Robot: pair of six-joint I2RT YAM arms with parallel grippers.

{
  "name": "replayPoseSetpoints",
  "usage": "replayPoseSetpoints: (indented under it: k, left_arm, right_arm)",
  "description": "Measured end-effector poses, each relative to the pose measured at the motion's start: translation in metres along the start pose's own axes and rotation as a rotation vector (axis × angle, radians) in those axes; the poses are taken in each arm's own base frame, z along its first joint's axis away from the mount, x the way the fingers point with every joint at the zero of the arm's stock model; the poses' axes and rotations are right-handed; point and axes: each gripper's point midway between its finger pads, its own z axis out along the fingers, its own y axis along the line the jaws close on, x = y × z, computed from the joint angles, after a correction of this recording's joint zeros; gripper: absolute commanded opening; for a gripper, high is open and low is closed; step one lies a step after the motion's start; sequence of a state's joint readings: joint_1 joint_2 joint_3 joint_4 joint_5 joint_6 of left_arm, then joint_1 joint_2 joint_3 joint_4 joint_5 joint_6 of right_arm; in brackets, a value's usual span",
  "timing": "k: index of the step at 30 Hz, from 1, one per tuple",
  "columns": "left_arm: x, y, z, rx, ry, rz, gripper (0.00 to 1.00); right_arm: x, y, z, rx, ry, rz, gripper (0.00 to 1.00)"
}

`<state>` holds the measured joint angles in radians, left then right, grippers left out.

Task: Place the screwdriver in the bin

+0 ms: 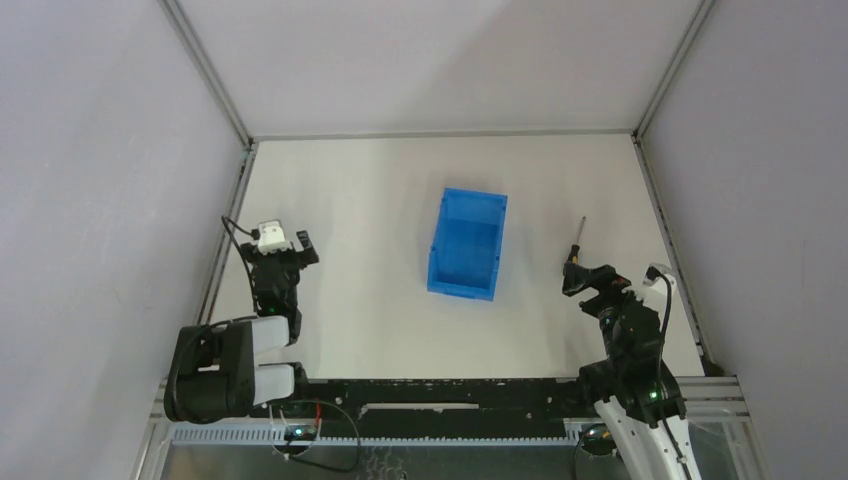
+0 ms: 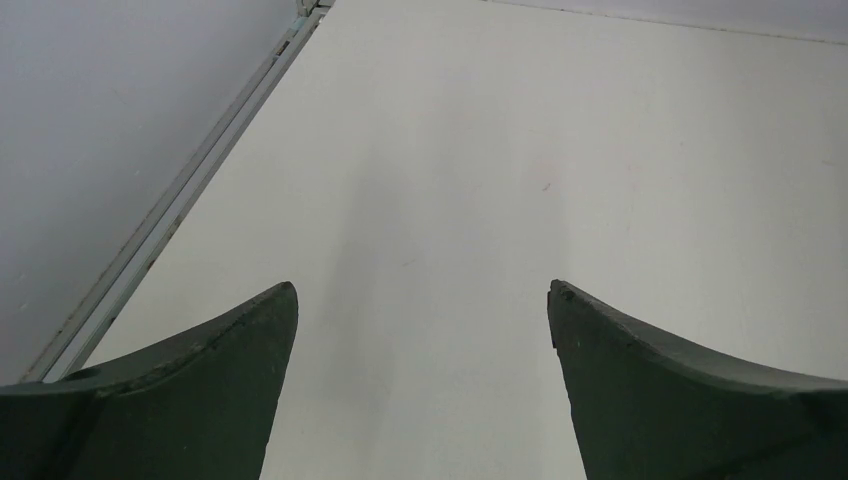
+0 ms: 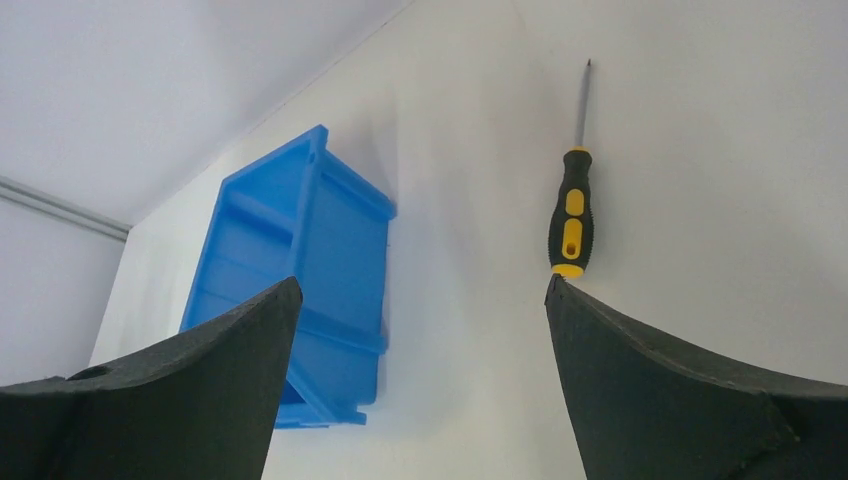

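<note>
The screwdriver, with a black and yellow handle and a thin shaft, lies on the white table right of the blue bin, tip pointing away. My right gripper is open and empty just behind the handle's butt. In the right wrist view the screwdriver lies just ahead of my right fingertip, outside the gap of the gripper, and the bin stands ahead to the left. My left gripper is open and empty at the table's left, with only bare table under it in its wrist view.
Grey walls close the table on the left, back and right. A metal rail runs along the left edge close to my left gripper. Bare white table lies between the bin and the screwdriver.
</note>
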<state>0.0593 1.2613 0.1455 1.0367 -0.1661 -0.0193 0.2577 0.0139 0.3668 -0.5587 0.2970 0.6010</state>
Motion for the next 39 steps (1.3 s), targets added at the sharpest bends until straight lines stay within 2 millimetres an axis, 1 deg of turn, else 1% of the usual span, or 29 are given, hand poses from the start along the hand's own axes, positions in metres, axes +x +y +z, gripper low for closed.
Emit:
replayPoseSetpoints:
  k: [6, 9, 12, 14, 16, 17, 18, 19, 21, 23, 24, 26, 27, 29, 31, 32, 33, 35, 36, 37, 39]
  left_arm:
    - [0.0, 0.0, 0.0, 0.0, 0.0, 0.0, 1.0]
    - [0.0, 0.0, 0.0, 0.0, 0.0, 0.0, 1.0]
    - [0.0, 0.0, 0.0, 0.0, 0.0, 0.0, 1.0]
    - [0.0, 0.0, 0.0, 0.0, 0.0, 0.0, 1.0]
    - [0.0, 0.0, 0.0, 0.0, 0.0, 0.0, 1.0]
    - [0.0, 0.0, 0.0, 0.0, 0.0, 0.0, 1.0]
    - [0.0, 0.0, 0.0, 0.0, 0.0, 0.0, 1.0]
    - [0.0, 0.0, 0.0, 0.0, 0.0, 0.0, 1.0]
    - [0.0, 0.0, 0.0, 0.0, 0.0, 0.0, 1.0]
    - [0.0, 0.0, 0.0, 0.0, 0.0, 0.0, 1.0]
    - [0.0, 0.0, 0.0, 0.0, 0.0, 0.0, 1.0]
    - [0.0, 0.0, 0.0, 0.0, 0.0, 0.0, 1.0]
    - [0.0, 0.0, 0.0, 0.0, 0.0, 0.0, 1.0]
    - [0.0, 0.0, 0.0, 0.0, 0.0, 0.0, 1.0]
    - [0.0, 0.0, 0.0, 0.0, 0.0, 0.0, 1.0]
    - [0.0, 0.0, 0.0, 0.0, 0.0, 0.0, 1.0]
    - [0.0, 0.0, 0.0, 0.0, 0.0, 0.0, 1.0]
    - [0.0, 0.0, 0.0, 0.0, 0.0, 0.0, 1.0]
    - [0.0, 0.0, 0.0, 0.0, 0.0, 0.0, 1.0]
    - [0.0, 0.0, 0.0, 0.0, 0.0, 0.0, 1.0]
    - [0.0, 0.0, 0.0, 0.0, 0.0, 0.0, 1.0]
  right_arm:
    - [-0.005, -0.004, 0.001, 0.029, -0.022, 0.004, 1.0]
    - [-0.017, 0.0, -0.001, 0.039, -0.03, -0.023, 1.0]
    - [-0.045, 0.015, -0.002, 0.063, -0.032, -0.077, 1.0]
    - [-0.073, 0.031, 0.003, 0.093, -0.029, -0.117, 1.0]
    - [-0.096, 0.044, 0.011, 0.129, -0.011, -0.161, 1.0]
    - [-0.113, 0.052, 0.019, 0.156, 0.001, -0.185, 1.0]
    - [-0.126, 0.058, 0.027, 0.181, 0.021, -0.204, 1.0]
    - [-0.137, 0.061, 0.035, 0.205, 0.037, -0.215, 1.0]
    - [-0.165, 0.066, 0.055, 0.255, 0.08, -0.23, 0.99]
    - [-0.182, 0.062, 0.078, 0.296, 0.142, -0.232, 0.96]
    - [-0.183, 0.056, 0.093, 0.317, 0.194, -0.236, 0.93]
    - [-0.17, 0.041, 0.116, 0.354, 0.299, -0.244, 0.88]
    - [-0.155, 0.03, 0.128, 0.377, 0.379, -0.247, 0.86]
    - [-0.11, 0.004, 0.149, 0.426, 0.566, -0.25, 0.84]
    - [-0.069, -0.021, 0.162, 0.471, 0.709, -0.245, 0.82]
    - [-0.043, -0.036, 0.166, 0.495, 0.79, -0.238, 0.81]
    - [-0.019, -0.051, 0.165, 0.523, 0.862, -0.233, 0.79]
    - [0.025, -0.077, 0.153, 0.58, 1.001, -0.218, 0.76]
    - [0.04, -0.087, 0.147, 0.603, 1.054, -0.213, 0.74]
    - [0.052, -0.094, 0.142, 0.619, 1.092, -0.209, 0.71]
    - [0.07, -0.105, 0.139, 0.64, 1.142, -0.208, 0.63]
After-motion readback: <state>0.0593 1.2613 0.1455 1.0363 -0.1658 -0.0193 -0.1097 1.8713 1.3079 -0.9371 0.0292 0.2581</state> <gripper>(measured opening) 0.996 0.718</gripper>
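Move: The screwdriver lies on the table about 15 cm ahead of the right gripper, roughly 4 cm to its right and 16 cm below; its black-and-yellow handle is the end nearer the robot. The blue bin's middle stands some 20 cm to the gripper's left, about 16 cm ahead and 13 cm down. From the left gripper, the screwdriver is around 60 cm to the right, level fore and aft, and 10 cm lower. Swing the right gripper up and forward, about 16 cm each, drifting to the right; then plunge some 30 cm onto the screwdriver's handle, easing back about 5 cm towards the base. Tip the fingers from nearly level to straight down on the way, and begin closing them, stopping still well open astride the handle. ##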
